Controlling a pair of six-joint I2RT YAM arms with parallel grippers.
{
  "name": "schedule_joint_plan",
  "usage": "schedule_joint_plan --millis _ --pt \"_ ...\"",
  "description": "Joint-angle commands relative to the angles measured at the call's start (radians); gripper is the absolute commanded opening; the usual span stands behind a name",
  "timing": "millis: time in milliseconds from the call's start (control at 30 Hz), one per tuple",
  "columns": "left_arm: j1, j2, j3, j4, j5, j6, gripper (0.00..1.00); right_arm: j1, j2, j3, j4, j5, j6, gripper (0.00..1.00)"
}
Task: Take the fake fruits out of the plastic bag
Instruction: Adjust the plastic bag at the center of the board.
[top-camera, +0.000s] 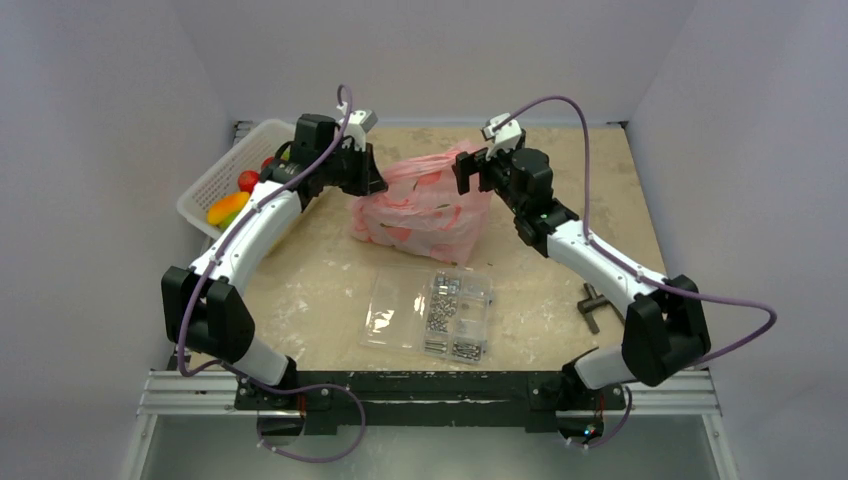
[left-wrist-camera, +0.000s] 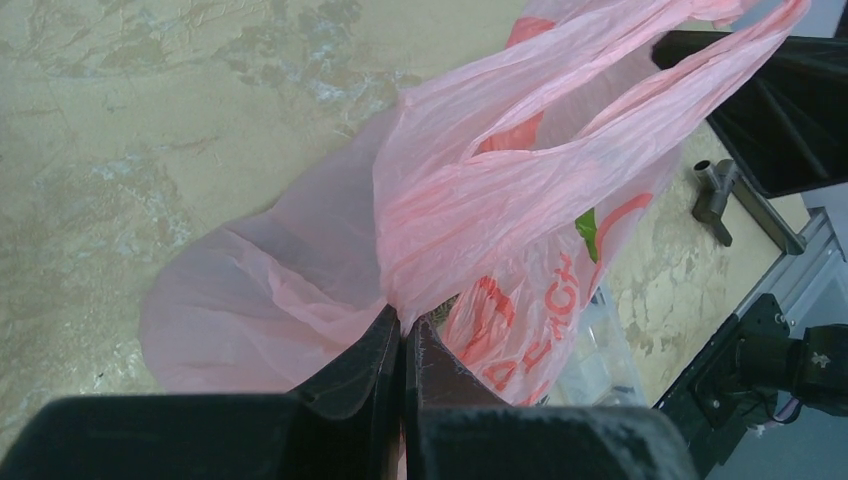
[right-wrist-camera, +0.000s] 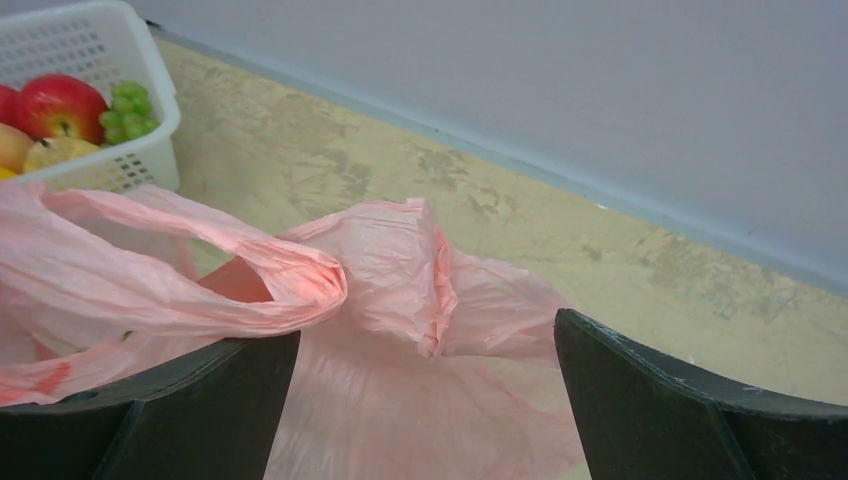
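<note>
The pink plastic bag (top-camera: 425, 210) stands bunched up at the middle back of the table. My left gripper (top-camera: 372, 185) is at its left top corner, shut on a fold of the pink film (left-wrist-camera: 480, 200); the two jaws (left-wrist-camera: 408, 330) meet on it. My right gripper (top-camera: 462, 172) hovers at the bag's right top, open wide, with a loop handle (right-wrist-camera: 230, 270) draped over its left finger and nothing pinched. Fake fruits inside the bag are hidden except a small green patch (left-wrist-camera: 587, 232). Other fake fruits lie in the basket: a red apple (right-wrist-camera: 55, 105) and green grapes (right-wrist-camera: 128, 110).
A white basket (top-camera: 215, 175) sits at the back left beside the left arm. A clear case of metal screws (top-camera: 455, 310) and a flat clear sleeve (top-camera: 390, 305) lie in front of the bag. A dark metal tool (top-camera: 592, 305) lies by the right arm.
</note>
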Motion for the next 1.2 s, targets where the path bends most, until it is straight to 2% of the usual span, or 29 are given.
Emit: schedule_joint_plan --millis 0,67,100,133,167,200,233,267,300,367,467,600,667,733,833,967,1067,1167 --pt "-0.009 -0.009 0.008 0.010 0.001 0.031 0.00 0.009 0.041 0.053 0.096 -0.023 -0.149 0.99" --pt "-0.012 -0.009 0.005 0.007 -0.007 0.034 0.00 0.009 0.056 0.037 0.164 -0.035 -0.161 0.99" --pt "-0.013 -0.009 0.002 0.007 -0.009 0.037 0.00 0.008 0.076 0.044 0.173 -0.037 -0.168 0.96" --pt "-0.018 -0.015 -0.002 0.007 -0.012 0.038 0.00 0.008 0.092 0.058 0.164 -0.038 -0.168 0.88" --pt "-0.020 -0.022 -0.011 0.015 -0.013 0.038 0.00 0.009 0.105 0.074 0.153 -0.028 -0.156 0.64" --pt "-0.020 -0.034 -0.023 0.026 -0.011 0.038 0.00 0.009 0.113 0.085 0.140 -0.008 -0.136 0.51" --pt "-0.019 -0.046 -0.038 0.039 -0.014 0.035 0.04 0.008 0.109 0.089 0.126 0.003 -0.109 0.22" --pt "-0.020 -0.059 -0.052 0.050 -0.025 0.025 0.13 0.009 0.095 0.079 0.123 0.003 -0.082 0.07" --pt "-0.021 -0.072 -0.064 0.056 -0.038 0.018 0.24 0.010 0.074 0.049 0.138 -0.009 -0.059 0.00" --pt "-0.025 -0.100 -0.058 0.052 -0.074 0.004 0.45 0.010 0.035 0.012 0.167 -0.035 -0.026 0.00" --pt "-0.050 -0.141 -0.011 0.004 -0.159 0.025 0.63 0.010 0.005 -0.001 0.145 -0.050 -0.010 0.00" --pt "-0.124 -0.142 0.082 -0.059 -0.307 0.105 0.78 0.010 0.002 0.011 0.132 -0.089 -0.012 0.00" --pt "-0.188 -0.137 0.101 -0.053 -0.426 0.174 0.83 0.010 0.012 0.025 0.115 -0.120 0.001 0.00" --pt "-0.257 -0.137 0.085 -0.009 -0.540 0.269 0.87 0.008 0.016 0.027 0.114 -0.148 0.039 0.00" --pt "-0.354 -0.145 0.029 0.084 -0.677 0.391 0.88 0.009 0.012 0.013 0.128 -0.166 0.062 0.00" --pt "-0.451 -0.132 -0.004 0.163 -0.786 0.483 0.90 0.008 -0.002 -0.006 0.149 -0.188 0.084 0.00" --pt "-0.498 -0.079 0.007 0.207 -0.872 0.512 0.90 0.009 -0.016 -0.011 0.163 -0.195 0.092 0.00" --pt "-0.509 -0.023 0.037 0.229 -0.939 0.479 0.88 0.002 -0.033 -0.023 0.186 -0.205 0.105 0.00"
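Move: The left hand still pinches the bag's left rim; the bag's middle is about 8 cm to its right, 5 cm back and 14 cm below. The basket is some 27 cm left, 2 cm ahead, and the parts box about 9 cm right, 26 cm back, both lower. The right hand, open and empty, has the near part of the rim about 2 cm ahead, 1 cm left, 2 cm below. Right hand dips forward, pinches the rim, draws back; left lets go, moves right and up about 6 cm. ##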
